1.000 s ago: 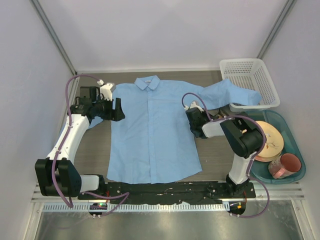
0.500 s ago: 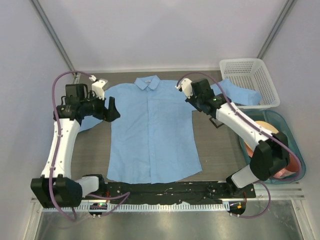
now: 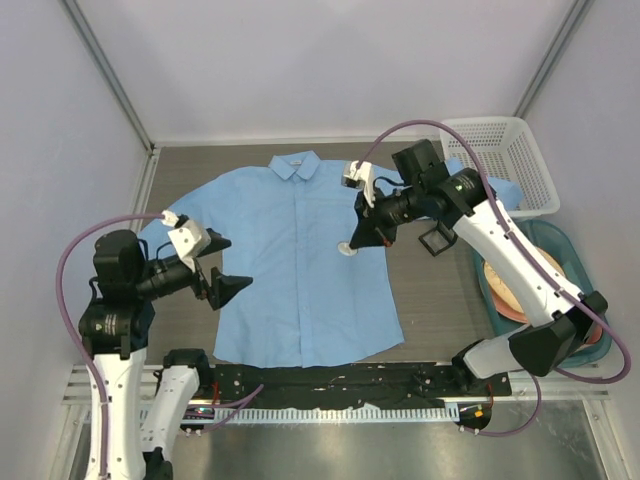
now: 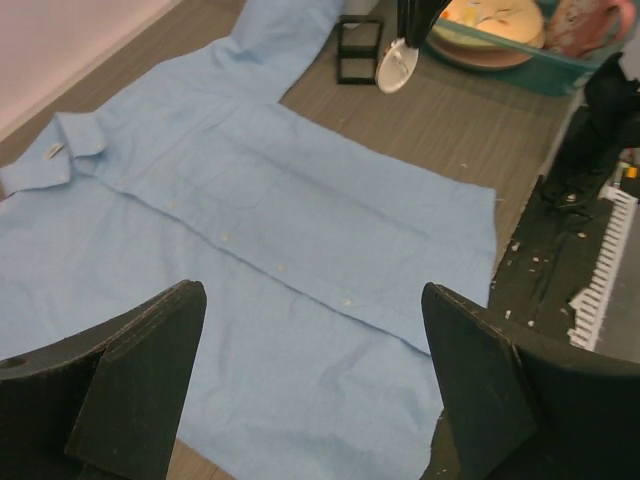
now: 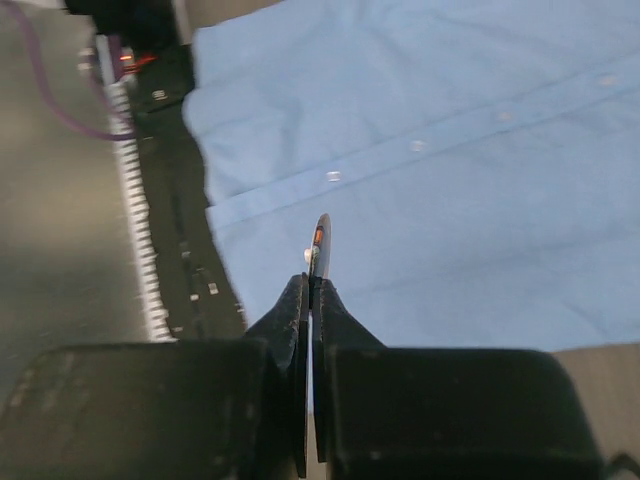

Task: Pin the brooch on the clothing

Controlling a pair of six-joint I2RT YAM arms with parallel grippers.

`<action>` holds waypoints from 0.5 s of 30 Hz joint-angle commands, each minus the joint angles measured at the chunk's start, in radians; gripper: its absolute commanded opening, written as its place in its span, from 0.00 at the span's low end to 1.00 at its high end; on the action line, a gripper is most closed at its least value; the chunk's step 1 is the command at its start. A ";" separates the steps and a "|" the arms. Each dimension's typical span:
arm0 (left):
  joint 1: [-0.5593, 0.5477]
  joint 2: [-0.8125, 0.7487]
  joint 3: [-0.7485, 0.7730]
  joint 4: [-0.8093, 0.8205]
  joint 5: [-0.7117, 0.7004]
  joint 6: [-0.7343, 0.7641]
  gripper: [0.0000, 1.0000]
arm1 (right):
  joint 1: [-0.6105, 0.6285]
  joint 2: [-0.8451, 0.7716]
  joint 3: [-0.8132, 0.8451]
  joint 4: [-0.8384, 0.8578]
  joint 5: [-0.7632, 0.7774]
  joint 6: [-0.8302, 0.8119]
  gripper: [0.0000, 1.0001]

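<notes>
The light blue shirt [image 3: 300, 270] lies flat and buttoned on the table, collar at the far side. It also shows in the left wrist view [image 4: 250, 200] and the right wrist view [image 5: 480, 150]. My right gripper [image 3: 358, 236] is shut on the brooch [image 3: 347, 249], a small round disc held a little above the shirt's right chest. The right wrist view shows the brooch [image 5: 320, 245] edge-on, with an orange spot, pinched between the fingertips [image 5: 310, 285]. The left wrist view shows it [image 4: 397, 65] hanging pale. My left gripper [image 3: 222, 268] is open and empty above the shirt's lower left edge [image 4: 310, 300].
A small black square case [image 3: 436, 240] lies right of the shirt. A white mesh basket [image 3: 495, 150] stands at the back right with a sleeve draped on it. A teal tray [image 3: 575, 250] holds plates. The black rail [image 3: 330, 375] runs along the near edge.
My right gripper has come up from the small black case to over the shirt's right chest, now with the disc showing. My left arm has pulled back from the shirt's left shoulder toward the near left.
</notes>
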 commanded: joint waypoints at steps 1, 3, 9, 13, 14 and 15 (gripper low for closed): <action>-0.020 0.078 -0.044 0.113 0.189 -0.126 0.91 | 0.013 -0.083 -0.040 -0.045 -0.274 0.079 0.01; -0.076 0.121 -0.041 0.126 0.192 -0.191 0.84 | 0.013 -0.089 -0.052 -0.051 -0.334 0.085 0.01; -0.276 0.193 -0.059 0.283 0.071 -0.352 0.74 | 0.013 -0.110 -0.140 0.048 -0.471 0.209 0.01; -0.441 0.234 -0.102 0.503 -0.003 -0.482 0.68 | 0.013 -0.116 -0.166 0.108 -0.489 0.282 0.01; -0.473 0.248 -0.104 0.521 -0.056 -0.490 0.68 | 0.011 -0.120 -0.166 0.130 -0.485 0.315 0.01; -0.502 0.271 -0.108 0.543 -0.076 -0.521 0.70 | 0.013 -0.120 -0.167 0.142 -0.479 0.329 0.01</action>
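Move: The brooch is already pinched in the right fingers, just past their tips, about 2 cm left of and 2 cm below the right hand. From the left hand it is some 21 cm right, 8 cm ahead and 5 cm lower. The shirt's middle lies roughly 11 cm left of the right hand, 2 cm ahead and 28 cm below; the open box is about 18 cm to that hand's right, 9 cm ahead, equally low. Left gripper goes 9 cm right, narrowing, towards the brooch the right hand keeps pinched and draws back equally. ##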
